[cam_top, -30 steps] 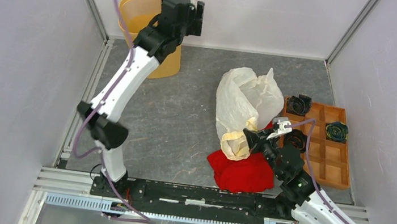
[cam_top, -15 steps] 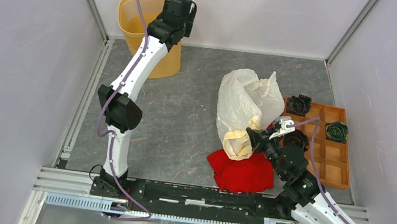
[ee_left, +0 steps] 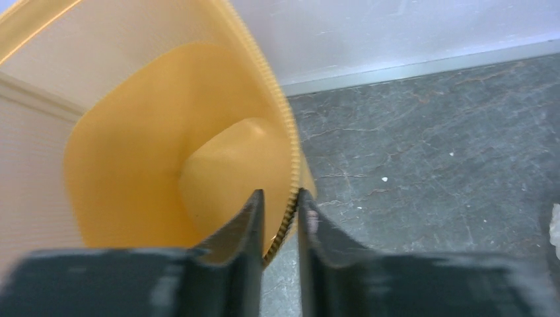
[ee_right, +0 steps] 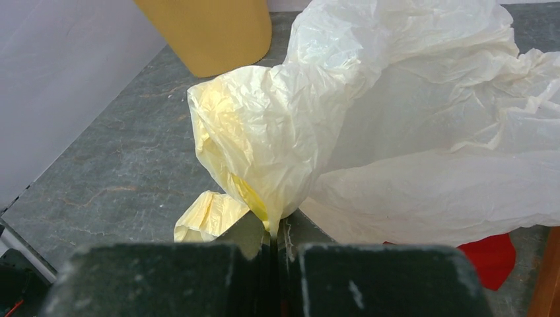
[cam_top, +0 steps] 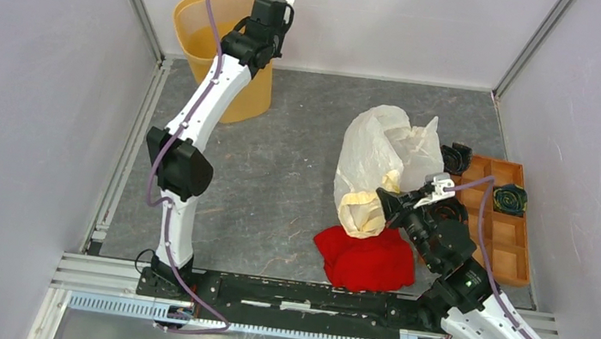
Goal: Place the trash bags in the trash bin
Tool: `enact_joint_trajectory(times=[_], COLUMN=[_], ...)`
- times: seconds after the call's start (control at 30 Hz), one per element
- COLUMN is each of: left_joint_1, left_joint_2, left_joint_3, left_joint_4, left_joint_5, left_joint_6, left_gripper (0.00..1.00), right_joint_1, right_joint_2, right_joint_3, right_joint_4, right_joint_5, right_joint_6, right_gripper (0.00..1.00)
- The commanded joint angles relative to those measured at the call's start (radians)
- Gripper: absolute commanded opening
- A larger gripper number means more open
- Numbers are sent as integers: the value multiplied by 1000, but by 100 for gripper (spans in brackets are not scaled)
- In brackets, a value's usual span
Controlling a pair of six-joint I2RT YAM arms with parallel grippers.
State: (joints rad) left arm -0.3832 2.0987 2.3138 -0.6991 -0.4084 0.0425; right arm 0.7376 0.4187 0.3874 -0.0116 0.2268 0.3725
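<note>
The trash bin [cam_top: 201, 32] is a yellow-orange wastebasket standing in the far left corner. My left gripper [cam_top: 269, 20] reaches down over its right rim. In the left wrist view the bin's toothed rim [ee_left: 288, 198] runs between the fingers of my left gripper [ee_left: 280, 193], one finger inside the bin [ee_left: 132, 152] and one outside, pressed close on the rim. The trash bag [cam_top: 382, 145] is a cream-white wrinkly film, bunched up mid-right. My right gripper [cam_top: 382, 199] is shut on a gathered fold at its lower edge. That pinch of the bag [ee_right: 409, 119] shows at my right gripper [ee_right: 274, 219].
A red cloth heap [cam_top: 365, 260] lies below the bag, near the front. A brown wooden compartment tray [cam_top: 503, 238] with black rosette pieces [cam_top: 510, 198] sits at the right. Grey walls and metal posts close in the floor on three sides.
The left gripper swung over the bin's right rim and its jaws narrowed onto it; the bin shifted slightly left. The right gripper lifted the bag a little.
</note>
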Motion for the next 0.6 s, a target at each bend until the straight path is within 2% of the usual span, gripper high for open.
enact_joint_trajectory(times=[0.0, 0.03, 0.1, 0.23, 0.3, 0.37, 0.47, 0.57], left_joint_1=[-2, -3, -4, -12, -14, -14, -17, -20], left_joint_2=[-70, -84, -114, -208, -266, -316, -398, -481], left_joint_3=[-62, -77, -106, -190, -243, -287, -365, -455], left_joint_4=[-14, -13, -14, -14, -15, -32, -52, -50], left_joint_5=[15, 9, 18, 55, 76, 95, 173, 274], left_joint_6=[0, -10, -30, -71, -87, -108, -142, -190], left_gripper=[17, 8, 3, 2, 2, 2, 2, 2], right_joint_1=[0, -1, 0, 0, -1, 0, 0, 0], right_joint_2=[-6, -3, 12, 60, 89, 119, 181, 223], right_joint_3=[54, 59, 75, 128, 159, 184, 256, 311], right_joint_4=[17, 22, 24, 17, 15, -14, -103, -112], right_joint_5=[18, 16, 14, 4, 48, 99, 193, 153], right_joint_6=[17, 15, 8, -8, 26, 93, 277, 347], right_gripper=[1, 1, 1, 1, 1, 1, 1, 1])
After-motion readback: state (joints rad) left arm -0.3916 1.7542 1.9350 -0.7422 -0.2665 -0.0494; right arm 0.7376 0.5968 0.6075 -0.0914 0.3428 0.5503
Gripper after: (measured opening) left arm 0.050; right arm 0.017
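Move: The left gripper is at the near right part of the bin's rim; the trash bin's middle lies about 5 cm ahead, 8 cm left and 14 cm below it. The right gripper holds the trash bag, whose bulk hangs some 6 cm straight ahead and 5 cm lower; from it the bin is roughly 30 cm ahead and 37 cm left, 8 cm lower, and the red cloth 8 cm back, 2 cm left, 19 cm below. Close the left gripper on the bin's rim, pinching its wall between the fingertips, then drag the bin straight back towards the robot by about 9 cm at nearly the same height. Meanwhile keep the bag pinched in the right gripper and raise it some 5 cm, easing a little forward, with a slight clockwise turn and downward tip at the end. ##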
